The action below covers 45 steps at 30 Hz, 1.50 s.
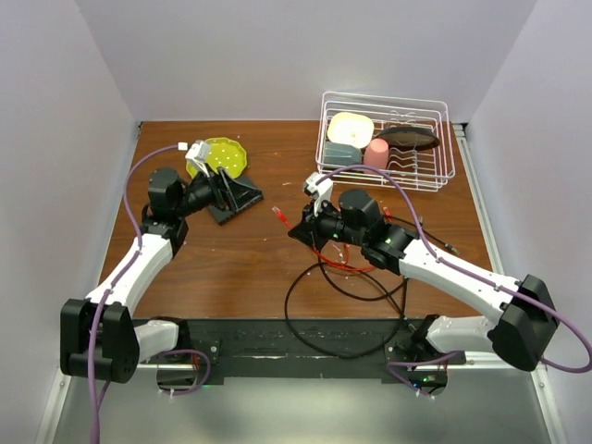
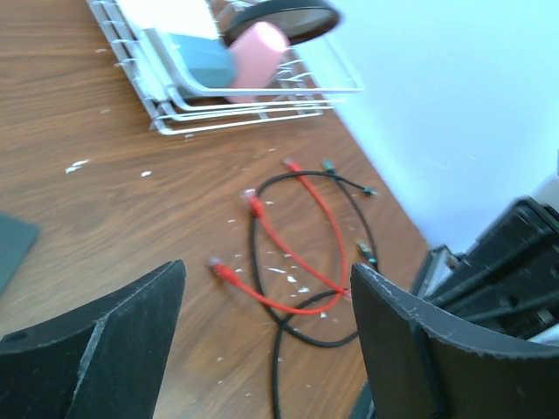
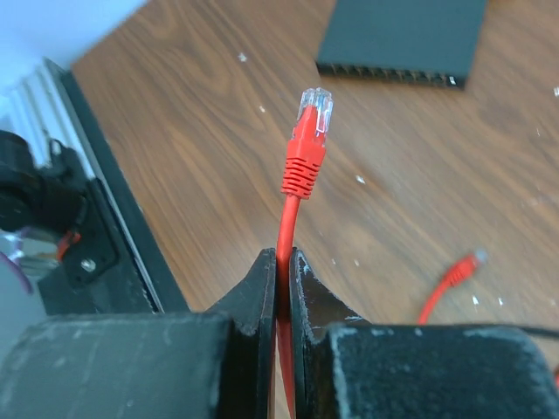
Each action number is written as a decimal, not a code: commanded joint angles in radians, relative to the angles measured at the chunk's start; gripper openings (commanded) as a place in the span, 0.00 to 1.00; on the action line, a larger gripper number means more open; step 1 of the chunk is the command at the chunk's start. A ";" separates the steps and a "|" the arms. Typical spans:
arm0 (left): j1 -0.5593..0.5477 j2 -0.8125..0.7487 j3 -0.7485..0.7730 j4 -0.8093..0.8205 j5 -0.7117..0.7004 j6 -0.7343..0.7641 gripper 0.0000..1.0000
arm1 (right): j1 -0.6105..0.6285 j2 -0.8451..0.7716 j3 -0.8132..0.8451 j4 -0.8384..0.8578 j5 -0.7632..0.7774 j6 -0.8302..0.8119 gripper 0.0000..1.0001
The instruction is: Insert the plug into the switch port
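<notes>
The red plug (image 3: pixel 307 140) with its clear tip sticks up from my right gripper (image 3: pixel 284 258), which is shut on the red cable just below it. In the top view this plug (image 1: pixel 277 215) hangs above the wood, right of the flat black switch box (image 1: pixel 242 199). The switch port row (image 3: pixel 384 74) lines the box's near edge, ahead of the plug and apart from it. My left gripper (image 1: pixel 220 190) is above the box. Its fingers (image 2: pixel 113 340) stand open with nothing between them. A dark corner of the box (image 2: pixel 13 249) shows at the left edge.
A yellow-green plate (image 1: pixel 225 155) lies behind the switch box. The white dish rack (image 1: pixel 387 139) with dishes stands at the back right. Loose red cable (image 2: pixel 297 262) and black cable (image 1: pixel 342 314) lie coiled on the table before the right arm. White crumbs dot the wood.
</notes>
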 commanded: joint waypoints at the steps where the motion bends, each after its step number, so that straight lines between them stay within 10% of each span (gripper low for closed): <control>1: -0.005 -0.007 -0.009 0.172 0.135 -0.068 0.80 | 0.001 -0.014 0.036 0.102 -0.058 0.044 0.00; 20: -0.124 0.050 0.051 0.128 0.213 0.015 0.66 | 0.001 -0.030 0.053 0.147 -0.067 0.085 0.00; 25: -0.142 0.054 0.053 0.154 0.242 0.012 0.39 | 0.001 -0.034 0.056 0.138 -0.058 0.084 0.00; 29: -0.168 0.067 0.068 0.158 0.256 0.012 0.00 | 0.001 -0.036 0.062 0.135 -0.047 0.087 0.00; 31: -0.173 0.061 0.065 0.167 0.261 0.016 0.00 | 0.003 -0.036 0.071 0.119 -0.038 0.076 0.00; 37: -0.173 -0.011 0.019 0.239 0.252 0.038 0.00 | 0.001 -0.060 0.090 0.112 -0.021 0.068 0.42; 45: -0.173 -0.056 -0.045 0.459 0.290 -0.063 0.00 | 0.001 -0.027 0.078 0.191 -0.057 0.111 0.47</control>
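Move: The red plug, still held by its cable in the right hand's shut fingers, sticks out about 3 cm ahead and 4 cm left of that hand, level with it. From the open, empty left hand the plug lies roughly 5 cm back and 8 cm right, 1 cm lower. The switch lies on the table some 8 cm ahead, 5 cm left and 20 cm below the left hand; the yellow plate about 20 cm ahead, 11 cm left, equally low. The plug is handed over in the air: the left hand comes to it back and rightward, some 8 cm, swinging about 20 degrees clockwise, and shuts its fingers on the plug's clear end while the right hand, lifted slightly, holds the cable out. The right fingers then open about halfway and that hand rises some 4 cm; the left keeps its pinch, backing and rising a little more. ##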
